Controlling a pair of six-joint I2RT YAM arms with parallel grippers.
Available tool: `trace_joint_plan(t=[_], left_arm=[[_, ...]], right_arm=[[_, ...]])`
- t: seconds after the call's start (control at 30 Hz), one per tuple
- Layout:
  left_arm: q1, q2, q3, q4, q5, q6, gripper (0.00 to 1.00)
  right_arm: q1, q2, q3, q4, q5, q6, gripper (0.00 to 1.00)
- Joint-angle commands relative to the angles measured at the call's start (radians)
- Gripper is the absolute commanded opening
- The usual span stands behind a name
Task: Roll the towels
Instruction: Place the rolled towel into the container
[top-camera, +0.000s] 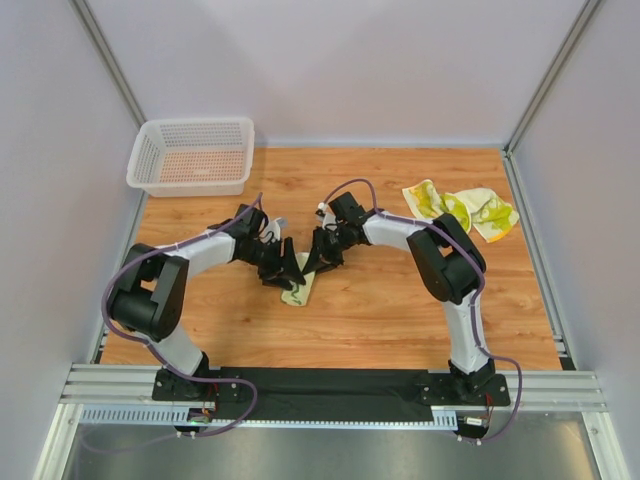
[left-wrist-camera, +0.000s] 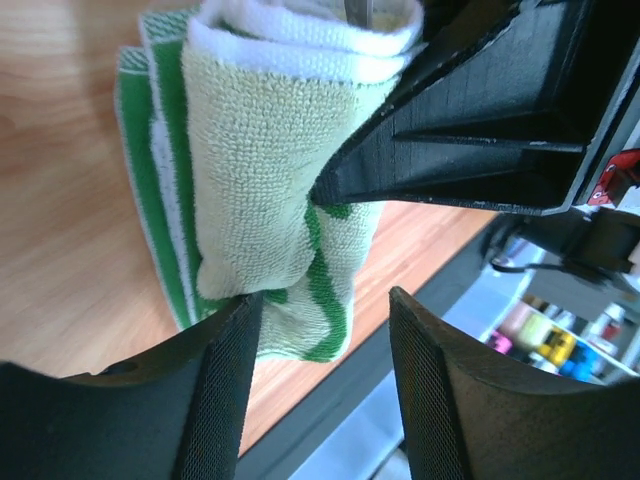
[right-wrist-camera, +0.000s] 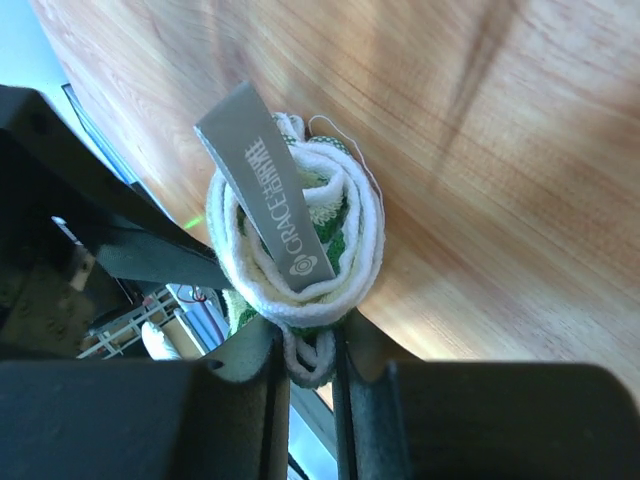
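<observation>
A half-rolled cream towel (top-camera: 298, 291) with green lines lies on the wood at the middle of the table. In the right wrist view its coiled end (right-wrist-camera: 300, 262) faces the camera, a grey label (right-wrist-camera: 262, 180) sticking out. My right gripper (right-wrist-camera: 308, 345) is shut on the lower edge of that coil, and it shows in the top view (top-camera: 318, 257). My left gripper (left-wrist-camera: 325, 300) is open, its left finger just touching the towel (left-wrist-camera: 260, 150); in the top view it (top-camera: 284, 270) stands just left of the towel. Loose, crumpled towelling lies at the back right.
A white mesh basket (top-camera: 196, 123) stands at the back left corner. The two grippers are close together, the right one's black finger (left-wrist-camera: 470, 130) filling the upper right of the left wrist view. Walls enclose the table on three sides.
</observation>
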Motion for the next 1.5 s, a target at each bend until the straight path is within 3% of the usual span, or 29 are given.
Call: trace_joint_plan(t=[0.0, 0.4, 0.8, 0.9, 0.93, 1.0, 1.1, 1.13, 1.17, 1.3, 1.4, 1.47], left_arm=[[0.006, -0.057, 0.069, -0.159, -0.153, 0.091, 0.61], [0.005, -0.037, 0.092, -0.191, -0.246, 0.123, 0.62], [-0.04, 0.115, 0.043, -0.043, -0.173, 0.093, 0.62], [-0.04, 0.138, 0.02, -0.005, -0.155, 0.085, 0.53], [-0.041, 0.149, 0.015, 0.003, -0.154, 0.082, 0.33], [-0.04, 0.155, 0.014, 0.007, -0.156, 0.079, 0.13], [-0.04, 0.151, 0.021, 0.0, -0.167, 0.082, 0.0], [-0.04, 0.138, 0.024, -0.006, -0.168, 0.083, 0.0], [-0.038, 0.132, 0.035, -0.02, -0.167, 0.086, 0.0], [-0.02, 0.1, 0.073, -0.068, -0.135, 0.109, 0.0], [0.015, 0.063, 0.124, -0.123, -0.115, 0.138, 0.0], [0.045, 0.04, 0.193, -0.19, -0.116, 0.18, 0.0]], right_arm=[[0.004, 0.023, 0.031, -0.051, 0.061, -0.038, 0.08], [0.006, 0.024, 0.054, -0.097, 0.056, -0.063, 0.07], [0.004, 0.032, 0.057, -0.114, 0.039, -0.075, 0.06], [0.006, 0.03, 0.057, -0.117, 0.038, -0.077, 0.06], [0.004, 0.03, 0.057, -0.123, 0.038, -0.078, 0.06], [0.004, 0.029, 0.056, -0.124, 0.036, -0.083, 0.06], [0.004, 0.024, 0.059, -0.127, 0.035, -0.084, 0.07], [0.003, 0.023, 0.062, -0.135, 0.036, -0.087, 0.08], [0.003, 0.018, 0.067, -0.14, 0.042, -0.092, 0.12], [-0.023, -0.014, 0.093, -0.17, 0.061, -0.096, 0.64], [-0.077, -0.051, 0.122, -0.206, 0.081, -0.104, 0.76], [-0.118, -0.082, 0.126, -0.242, 0.101, -0.097, 0.77]])
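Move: Just under the open left fingers, its middle some 2 cm to their right, about level fore and aft and 3 cm below, lies the rolled towel. From the right hand, still pinching its far right part, the towel's middle is roughly 3 cm back, 2 cm to the left and 1 cm lower. The container sits about 25 cm ahead of the left hand and 22 cm to its left; the yellow towels lie some 15 cm ahead and 36 cm to its right. Easing off to the left by about 3 cm, the open left hand then sinks onto the towel and comes back right, ending its descent some 3 cm lower than it began, shuts its fingers on the roll's left side and starts to rise. The right hand keeps its pinch, drifting 1 cm right, and only after the left has closed does it open and pull away forward and right. ##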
